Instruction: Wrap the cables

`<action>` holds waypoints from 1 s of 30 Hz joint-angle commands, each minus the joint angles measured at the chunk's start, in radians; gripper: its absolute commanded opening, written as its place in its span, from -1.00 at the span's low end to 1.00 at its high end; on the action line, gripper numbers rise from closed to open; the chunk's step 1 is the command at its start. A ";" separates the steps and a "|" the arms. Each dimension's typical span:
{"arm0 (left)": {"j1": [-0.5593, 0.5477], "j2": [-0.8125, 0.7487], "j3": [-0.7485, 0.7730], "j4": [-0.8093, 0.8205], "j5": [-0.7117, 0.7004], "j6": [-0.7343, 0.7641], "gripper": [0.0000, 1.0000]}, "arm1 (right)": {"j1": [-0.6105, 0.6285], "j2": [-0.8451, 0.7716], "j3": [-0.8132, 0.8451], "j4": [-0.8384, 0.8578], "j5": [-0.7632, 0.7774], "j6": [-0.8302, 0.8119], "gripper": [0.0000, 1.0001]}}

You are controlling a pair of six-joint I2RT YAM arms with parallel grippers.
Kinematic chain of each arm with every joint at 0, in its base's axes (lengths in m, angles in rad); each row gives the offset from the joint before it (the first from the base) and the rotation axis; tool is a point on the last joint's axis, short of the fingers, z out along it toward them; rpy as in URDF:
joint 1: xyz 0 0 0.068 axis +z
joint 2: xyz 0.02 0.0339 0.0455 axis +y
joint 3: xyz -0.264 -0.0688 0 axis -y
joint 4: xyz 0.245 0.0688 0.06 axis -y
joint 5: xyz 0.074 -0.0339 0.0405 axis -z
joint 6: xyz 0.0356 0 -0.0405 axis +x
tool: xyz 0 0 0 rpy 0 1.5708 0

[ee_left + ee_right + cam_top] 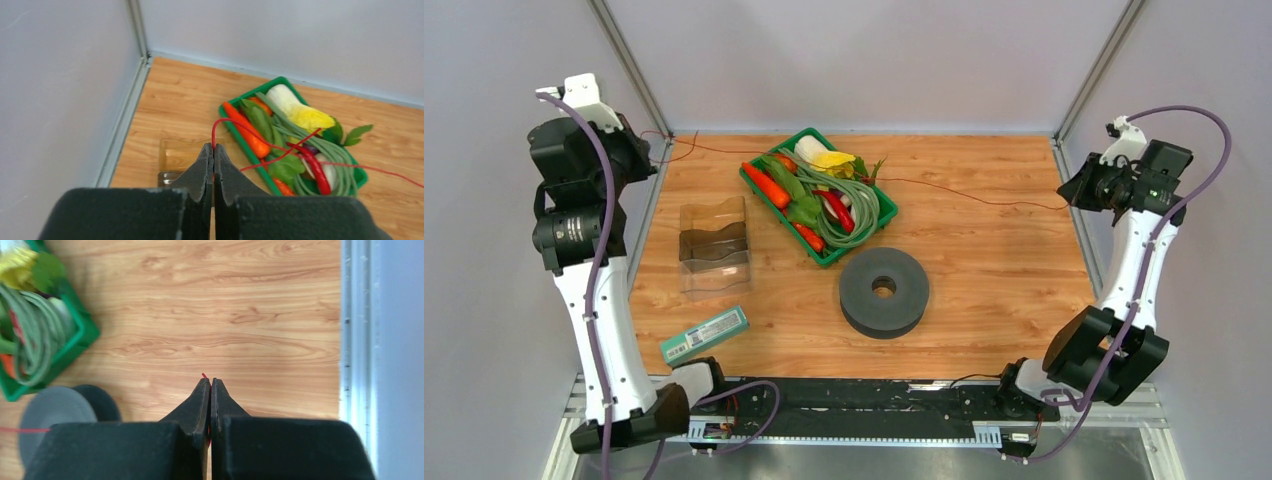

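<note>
The cable is a thin red wire strung across the table from the far left corner, over the green tray, to the right side. My left gripper is raised at the far left and shut on one end. In the left wrist view the cable rises from the closed tips of the left gripper and loops over the vegetables. My right gripper hangs by the right edge, shut on the other end. In the right wrist view a short red tip of the cable pokes from the right gripper.
A green tray of vegetables and pale green strands sits at centre back. A dark grey foam ring lies in front of it. A clear plastic holder and a teal box are at the left. Walls and metal frame rails close the sides.
</note>
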 commanded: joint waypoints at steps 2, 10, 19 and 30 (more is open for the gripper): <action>0.172 0.082 0.010 0.009 0.025 0.058 -1.00 | 0.001 -0.031 -0.029 0.031 0.147 -0.244 -1.00; 0.338 0.208 -0.009 -0.022 0.151 0.133 -1.00 | -0.006 -0.091 -0.115 0.103 0.223 -0.365 -1.00; 0.384 0.306 -0.020 -0.074 0.140 0.262 -1.00 | -0.054 -0.105 -0.122 0.144 0.239 -0.447 -1.00; 0.395 0.352 -0.073 -0.068 0.085 0.391 -1.00 | -0.106 -0.090 -0.090 0.147 0.220 -0.490 -1.00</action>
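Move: Both shut grippers already hold the red cable. From the left hand, the nearest stretch of the left side rail is about 16 cm left, 3 ahead and 45 below; the clear tray is about 7 ahead, straight below sideways, and the vegetable basket 19 ahead, 24 right. From the right hand, the right side rail is some 10 cm right, level fore-and-aft and 26 below; the grey roll is about 34 left, 9 back. Keeping the red cable pinched, the left hand sweeps left and sinks towards the left side rail, then goes on almost straight down, about 12 cm left and 16 cm down in all, its fingers tipping down some 30 degrees. The right hand keeps its end pinched and draws about 5 cm right, away from the left hand, with a smaller shift down and back, rolling some 25 degrees so that its left side drops. ##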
